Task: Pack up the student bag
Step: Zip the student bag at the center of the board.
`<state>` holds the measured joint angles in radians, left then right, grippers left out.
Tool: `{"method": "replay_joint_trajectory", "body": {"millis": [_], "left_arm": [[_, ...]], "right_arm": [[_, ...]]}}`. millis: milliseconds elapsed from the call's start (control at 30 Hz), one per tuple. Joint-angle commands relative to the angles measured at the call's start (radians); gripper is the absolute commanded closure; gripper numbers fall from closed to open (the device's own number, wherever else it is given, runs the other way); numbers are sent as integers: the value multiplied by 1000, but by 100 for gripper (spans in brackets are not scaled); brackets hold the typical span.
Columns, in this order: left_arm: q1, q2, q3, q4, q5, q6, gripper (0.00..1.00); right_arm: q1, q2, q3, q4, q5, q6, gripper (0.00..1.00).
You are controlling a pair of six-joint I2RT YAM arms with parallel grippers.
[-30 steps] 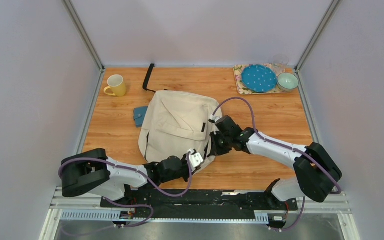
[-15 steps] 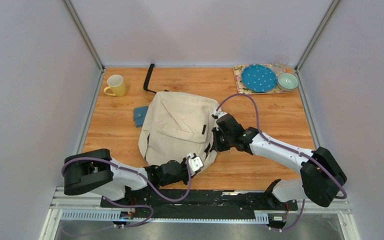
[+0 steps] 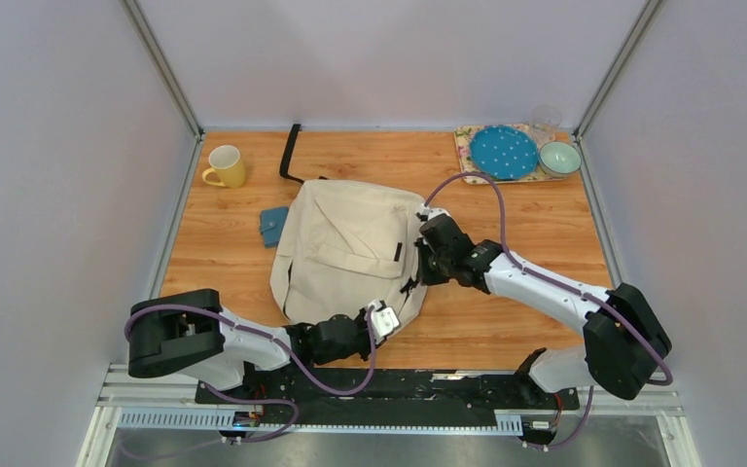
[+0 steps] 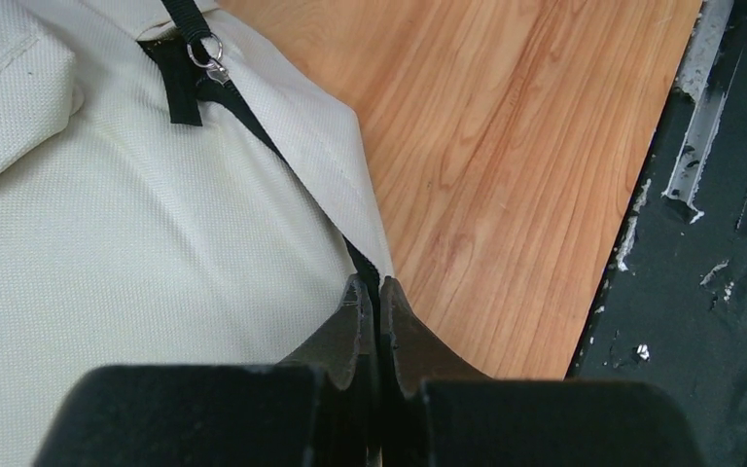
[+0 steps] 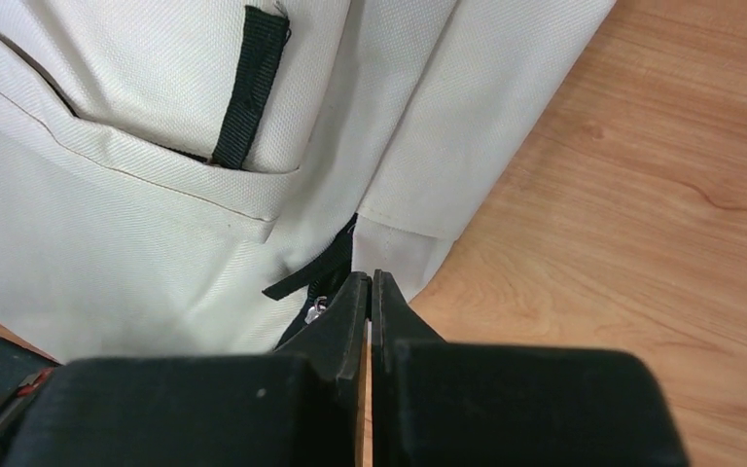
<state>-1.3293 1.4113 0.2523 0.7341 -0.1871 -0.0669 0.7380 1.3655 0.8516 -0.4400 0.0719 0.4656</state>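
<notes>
The student bag (image 3: 345, 243), a cream backpack with black trim, lies flat in the middle of the wooden table. My left gripper (image 3: 399, 311) is at its near right corner. In the left wrist view the left gripper (image 4: 372, 287) is shut on the black zipper edge (image 4: 297, 180) of the bag (image 4: 107, 253), and a zipper pull (image 4: 211, 60) lies further along. My right gripper (image 3: 418, 277) is at the bag's right side. In the right wrist view it (image 5: 370, 280) is shut, with only wood showing in the slit. A zipper pull (image 5: 297, 282) lies just left of its fingers.
A yellow mug (image 3: 226, 166) stands at the far left and a small blue pouch (image 3: 273, 225) lies beside the bag. A tray (image 3: 467, 165) at the far right carries a blue dotted plate (image 3: 503, 152), a bowl (image 3: 559, 158) and a glass (image 3: 546, 121). A black strap (image 3: 292, 151) trails behind the bag.
My right gripper has moved a little farther up the bag's right side. The left gripper has shifted slightly right and nearer, holding the bag's corner. Both stayed shut.
</notes>
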Motion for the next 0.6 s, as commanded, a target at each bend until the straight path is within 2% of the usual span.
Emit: {"method": "replay_joint_trajectory", "body": {"millis": [0, 167, 267, 333, 367, 400, 433, 467, 500, 567], "left_arm": [[-59, 12, -33, -239, 160, -51, 100], [-61, 29, 45, -262, 147, -33, 100], [-59, 57, 148, -275, 149, -8, 86], [-57, 93, 240, -286, 165, 2, 81], [-56, 104, 267, -292, 172, 6, 72], [-56, 116, 324, -301, 172, 6, 53], [-54, 135, 353, -320, 158, 4, 44], [-45, 143, 381, -366, 147, -4, 26], [-36, 143, 419, -387, 140, -14, 24], [10, 124, 435, -436, 146, -68, 23]], "right_arm": [[-88, -40, 93, 169, 284, -21, 100], [-91, -101, 8, 156, 308, 2, 100], [-114, -164, -48, 138, 299, 7, 100], [-118, -213, -71, 124, 289, 11, 100], [-118, -229, -94, 118, 287, 15, 100], [-120, -249, -104, 113, 287, 15, 100], [-123, -281, -114, 101, 290, 16, 100], [-126, -298, -124, 93, 293, 21, 92], [-132, -315, -135, 81, 292, 24, 69], [-150, -374, -151, 44, 302, 38, 48]]}}
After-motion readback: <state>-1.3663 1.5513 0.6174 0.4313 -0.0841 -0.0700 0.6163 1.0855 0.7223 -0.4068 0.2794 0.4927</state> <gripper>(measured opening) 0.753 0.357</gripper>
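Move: I still pinch the zip's near end, at the student bag's near right corner, in my left fingers. The zip slider lies some 10 cm ahead and 4 cm to the right of that hand. My right fingers still hold the slider's black pull tab; the slider is about 2 cm back, 1 cm left and 2 cm below them. The black pocket tag is roughly 6 cm ahead and 4 cm left of my right hand. I draw the pull tab about 7 cm to the right with my right hand, rising some 4 cm and edging forward as the hand swings clockwise about 15 degrees, and open those fingers only at the end, letting go. My left hand spreads its fingers wide off the bag corner and goes roughly 7 cm right, lifting slightly. ##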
